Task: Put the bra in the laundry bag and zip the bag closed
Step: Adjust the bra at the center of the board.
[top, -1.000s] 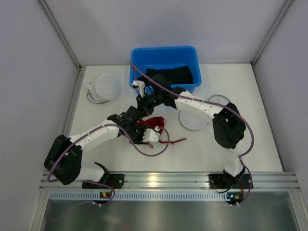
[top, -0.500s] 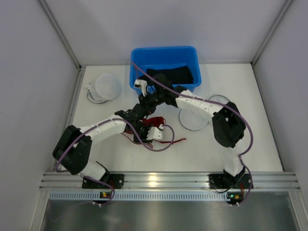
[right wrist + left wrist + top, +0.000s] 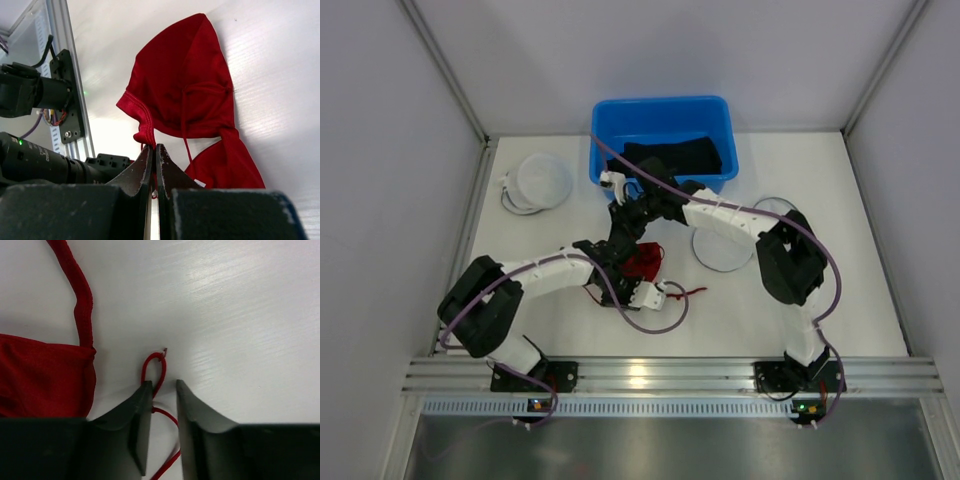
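A red bra (image 3: 646,263) lies bunched on the white table in the middle of the top view. My right gripper (image 3: 629,248) comes at it from behind. In the right wrist view that gripper (image 3: 153,146) is shut on a hem of the bra (image 3: 192,85) and holds the cup up. My left gripper (image 3: 656,290) is at the bra's near side. Its jaws (image 3: 162,385) stand a little apart astride a thin red strap loop (image 3: 156,365), not pinching it. A round white laundry bag (image 3: 718,250) lies flat to the right, with its ring-shaped flap (image 3: 775,206) behind it.
A blue bin (image 3: 662,135) with dark clothes stands at the back centre, just behind the right arm. Another round white bag (image 3: 542,180) lies at the back left. The left arm's own purple cable (image 3: 650,322) loops in the air over the left gripper.
My left arm has swung right and its gripper has slid along the bra's near side to the strap, jaws narrowing a little. The right gripper has stayed shut on the bra.
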`<state>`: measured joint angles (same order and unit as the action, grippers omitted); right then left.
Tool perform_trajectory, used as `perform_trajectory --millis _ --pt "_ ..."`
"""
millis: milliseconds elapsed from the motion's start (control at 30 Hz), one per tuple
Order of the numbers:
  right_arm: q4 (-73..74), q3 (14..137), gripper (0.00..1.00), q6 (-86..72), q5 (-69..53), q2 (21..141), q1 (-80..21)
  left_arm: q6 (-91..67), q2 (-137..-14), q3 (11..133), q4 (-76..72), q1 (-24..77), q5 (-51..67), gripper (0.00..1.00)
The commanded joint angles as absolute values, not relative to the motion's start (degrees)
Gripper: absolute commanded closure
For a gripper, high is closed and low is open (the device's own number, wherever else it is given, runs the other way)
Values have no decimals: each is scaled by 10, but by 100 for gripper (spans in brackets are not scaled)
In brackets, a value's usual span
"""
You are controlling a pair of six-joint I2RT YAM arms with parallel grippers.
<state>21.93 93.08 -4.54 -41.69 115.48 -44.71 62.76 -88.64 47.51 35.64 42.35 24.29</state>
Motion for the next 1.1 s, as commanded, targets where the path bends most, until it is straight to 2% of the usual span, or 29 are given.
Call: perform_trajectory --millis 0,67,133,167,367,567,833,967,1067 --pt "185 938 100 -48 -439 1137 -456 623 -890 442 356 441 205 73" --pt "186 934 100 -43 -438 1136 -455 627 -853 428 357 441 189 82" --pt "189 933 100 -39 -437 1136 -455 639 -822 407 369 441 171 96" --pt "190 933 100 -40 -437 1136 -454 639 -791 401 372 441 165 100" --pt "192 917 100 -32 -435 1127 -447 606 -673 377 415 411 183 100" --pt "200 882 100 -14 -437 1107 -439 582 -585 394 446 318 224 100" --pt "178 816 100 -27 -448 1077 -437 531 -557 434 456 86 307 100" --pt "159 790 100 -44 -456 1064 -443 503 -587 470 450 -61 360 100" --pt "150 785 100 -43 -458 1062 -456 456 -633 500 411 -127 379 100"
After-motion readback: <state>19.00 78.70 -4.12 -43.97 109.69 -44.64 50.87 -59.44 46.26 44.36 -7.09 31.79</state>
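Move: The left hand, just above the table, has the thin red cord between its parted fingertips, practically at its hand point. From it the right cup of the bra lies about 11 cm ahead and 5 to the right, the left cup 11 ahead and 9 left, and the loose strap tail 3 ahead and 16 right. The right hand, holding a strap, has the right cup 13 cm below, 2 ahead and 3 right; the left cup is 10 left of it, 2 ahead, equally low. Leftward with a lift: the left hand shuts on the cord while edging back a little, then swings about 18 cm left, up and somewhat forward past the left cup's outer side, turning some 55 degrees counter-clockwise with the cord pinched. The right hand first waits, then draws back, right and down about 3 to 4 cm each way, still gripping its strap. ##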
